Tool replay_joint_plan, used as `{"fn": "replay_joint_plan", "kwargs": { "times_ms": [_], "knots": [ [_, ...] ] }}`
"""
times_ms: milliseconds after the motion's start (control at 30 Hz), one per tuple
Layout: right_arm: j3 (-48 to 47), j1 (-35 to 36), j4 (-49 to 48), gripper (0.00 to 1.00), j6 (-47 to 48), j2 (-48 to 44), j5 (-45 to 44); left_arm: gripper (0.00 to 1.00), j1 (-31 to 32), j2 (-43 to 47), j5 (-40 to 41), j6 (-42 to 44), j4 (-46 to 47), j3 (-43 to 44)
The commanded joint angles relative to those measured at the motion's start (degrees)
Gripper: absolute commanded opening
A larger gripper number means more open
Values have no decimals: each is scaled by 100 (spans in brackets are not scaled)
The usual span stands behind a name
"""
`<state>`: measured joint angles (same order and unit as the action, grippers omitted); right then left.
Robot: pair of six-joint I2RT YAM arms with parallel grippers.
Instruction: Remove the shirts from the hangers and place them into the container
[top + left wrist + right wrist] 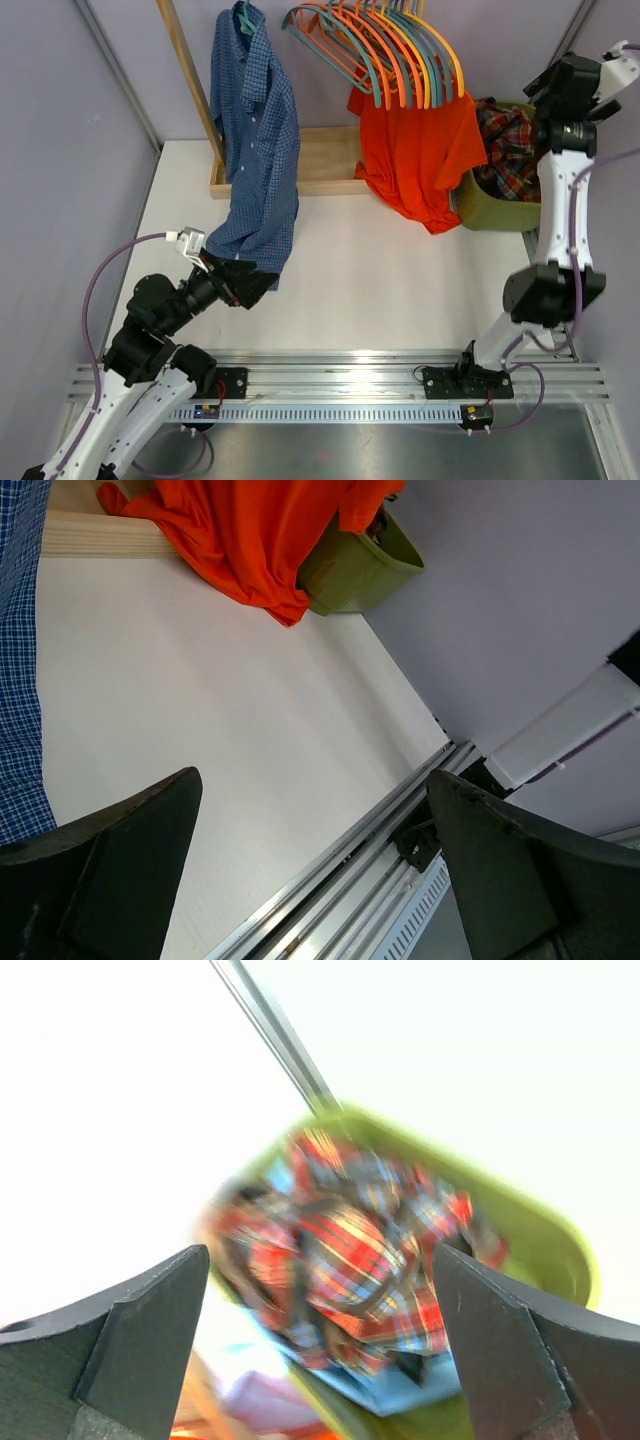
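A dark blue check shirt (255,140) hangs on a teal hanger (243,15); its hem hangs above the table. My left gripper (262,285) stands open just beside that hem, nothing between its fingers (130,850); the shirt (18,680) shows at the left edge of its wrist view. An orange-red shirt (420,150) hangs under the bunch of hangers (385,50) and leans on the olive container (495,212). My right gripper (545,85) hovers open above the container (540,1240), where the plaid shirt (350,1250) lies on a light blue one (420,1390). That view is blurred.
A flat wooden base frame (320,160) with a slanted wooden post (190,80) stands at the back. An aluminium rail (340,370) runs along the near edge. Walls close in on both sides, and the container sits against the right one.
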<state>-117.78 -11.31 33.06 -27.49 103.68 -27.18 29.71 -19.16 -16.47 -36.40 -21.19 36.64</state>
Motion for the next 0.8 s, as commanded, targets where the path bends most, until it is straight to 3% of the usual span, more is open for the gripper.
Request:
{"fn": "replay_joint_plan", "kwargs": {
  "times_ms": [0,67,167,267,367,533,767],
  "knots": [
    [954,287,-1246,100,551,-1462,-586,99,-10,88,3,142,80,115],
    [1430,427,-1582,99,665,-2242,-474,99,-10,105,3,160,54,132],
    [2301,533,-2136,99,675,-3183,516,99,-10,184,30,195,-69,211],
    [2522,935,-2049,99,700,-3686,2683,99,-10,324,126,265,-227,290],
    [2549,1665,-1917,99,910,-3881,4074,99,-10,448,214,335,-403,378],
    [2400,3536,-1408,98,1499,-3662,4441,99,-10,755,381,380,-702,440],
    [892,4892,-399,100,2326,-2055,3914,99,-10,1019,504,371,-939,467]
  ]
}}
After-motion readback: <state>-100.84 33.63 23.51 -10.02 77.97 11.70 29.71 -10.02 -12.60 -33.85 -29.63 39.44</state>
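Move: Above the green container, the empty right hand has the blue checked shirt about 60 cm to its left, roughly 5 cm nearer the base and 8 cm lower. The container, plaid shirt inside, is 7 cm ahead and some 28 cm below; the red shirt hangs level ahead, 28 cm left and 12 cm lower; the empty hangers are 37 cm left and 15 cm higher. From the left hand the checked shirt lies about 28 cm straight ahead. Leaving the container empty-handed and wide open, the right hand first draws up and back about 15 cm each, tipping its fingers upward, then sweeps fast left past the red shirt towards the blue checked shirt, some 43 cm in all. The wrist swings counter-clockwise roughly 85 degrees, and the hand sinks several centimetres at the end. The open left hand eases about 4 cm back and left, rising slightly. ##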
